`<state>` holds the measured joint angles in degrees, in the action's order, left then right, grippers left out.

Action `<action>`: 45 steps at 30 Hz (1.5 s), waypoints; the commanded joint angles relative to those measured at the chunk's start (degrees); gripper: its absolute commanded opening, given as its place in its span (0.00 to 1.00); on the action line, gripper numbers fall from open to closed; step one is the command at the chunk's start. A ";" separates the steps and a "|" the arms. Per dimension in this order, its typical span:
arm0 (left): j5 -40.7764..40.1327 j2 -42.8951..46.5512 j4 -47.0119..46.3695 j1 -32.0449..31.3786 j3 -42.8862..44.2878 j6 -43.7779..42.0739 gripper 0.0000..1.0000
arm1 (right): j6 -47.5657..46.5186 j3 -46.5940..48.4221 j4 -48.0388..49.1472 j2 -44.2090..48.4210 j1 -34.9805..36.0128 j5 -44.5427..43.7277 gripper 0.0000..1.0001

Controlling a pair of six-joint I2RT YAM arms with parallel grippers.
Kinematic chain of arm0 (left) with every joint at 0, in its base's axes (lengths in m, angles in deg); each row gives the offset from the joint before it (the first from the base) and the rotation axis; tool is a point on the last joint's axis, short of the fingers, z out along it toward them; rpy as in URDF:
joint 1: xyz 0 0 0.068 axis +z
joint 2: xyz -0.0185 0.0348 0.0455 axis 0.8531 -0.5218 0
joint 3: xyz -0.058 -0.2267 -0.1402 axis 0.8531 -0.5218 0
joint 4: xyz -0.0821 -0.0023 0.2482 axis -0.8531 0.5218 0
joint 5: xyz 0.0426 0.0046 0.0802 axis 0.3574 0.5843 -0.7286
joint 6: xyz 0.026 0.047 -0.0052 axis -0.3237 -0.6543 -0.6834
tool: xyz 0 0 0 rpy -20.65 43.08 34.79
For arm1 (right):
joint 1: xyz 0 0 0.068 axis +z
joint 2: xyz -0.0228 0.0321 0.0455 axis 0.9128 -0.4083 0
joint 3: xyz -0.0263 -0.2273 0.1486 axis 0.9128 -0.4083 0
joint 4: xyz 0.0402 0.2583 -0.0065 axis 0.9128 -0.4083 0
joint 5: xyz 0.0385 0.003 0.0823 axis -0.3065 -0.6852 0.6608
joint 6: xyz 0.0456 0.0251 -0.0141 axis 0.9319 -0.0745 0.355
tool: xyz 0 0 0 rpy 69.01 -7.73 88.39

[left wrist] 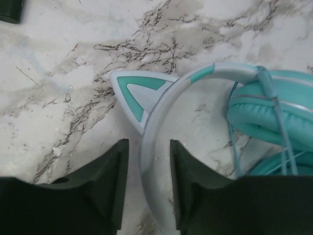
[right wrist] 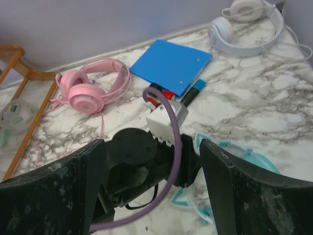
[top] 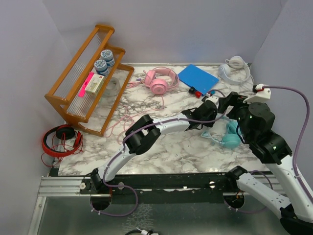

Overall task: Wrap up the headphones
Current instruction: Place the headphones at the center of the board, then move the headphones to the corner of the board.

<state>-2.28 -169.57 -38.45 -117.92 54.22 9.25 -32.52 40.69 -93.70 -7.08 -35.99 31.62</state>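
The teal headphones (top: 230, 139) lie on the marble at the right, their cat-ear headband (left wrist: 161, 112) curving to a teal ear cup (left wrist: 274, 112). My left gripper (left wrist: 147, 144) straddles that headband, jaws slightly open, a gap showing on the left side of the band. In the top view the left gripper (top: 215, 125) reaches across from the left. My right gripper (right wrist: 151, 147) hangs wide open above the left wrist with nothing in it; it shows in the top view as the right gripper (top: 229, 104). Pink headphones (top: 159, 81) and white headphones (top: 234, 68) lie at the back.
A wooden rack (top: 88, 73) holding tins stands at the back left. A blue folder (top: 198, 77) with a marker lies between the pink and white pairs. Red-and-black headphones (top: 61, 139) sit at the left edge. Walls close in at the left, back and right.
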 commanded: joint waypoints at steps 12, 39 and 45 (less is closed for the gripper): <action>-11.57 13.86 3.53 2.69 -5.79 -1.74 0.81 | 14.48 -5.52 -13.63 1.43 -0.12 3.13 0.84; -18.85 75.77 17.52 25.26 -55.95 5.20 0.89 | 23.12 -12.71 0.24 -33.65 -1.66 8.06 0.62; -17.73 79.36 18.72 25.36 -57.90 5.51 0.88 | 21.88 -14.30 2.90 -37.26 -2.86 6.08 0.54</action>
<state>-19.74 -92.17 -22.17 -92.98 -2.65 13.95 -10.09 27.60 -94.14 -43.10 -37.85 38.94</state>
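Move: Lying loosely between the left fingers at the headband, the headphones have their middle about 7 cm right of the left hand, 1 cm back and 1 cm below it; from the right hand that middle is roughly 6 cm ahead, 3 cm right and 29 cm down. Counted from the left hand, the black marker is some 18 cm ahead and 2 cm right, the pink headphones 25 cm ahead and 25 cm left, both near its height. Opening wide around the headband, the left fingers let go; the hand lifts with a slight push forward, then swings about 40 cm left and 16 cm up, turning some 40 degrees counter-clockwise. The right hand sinks about 27 cm towards the headphones' nearer cat ear, easing left, tipping well down and partly closing its fingers; contact can't be seen. ##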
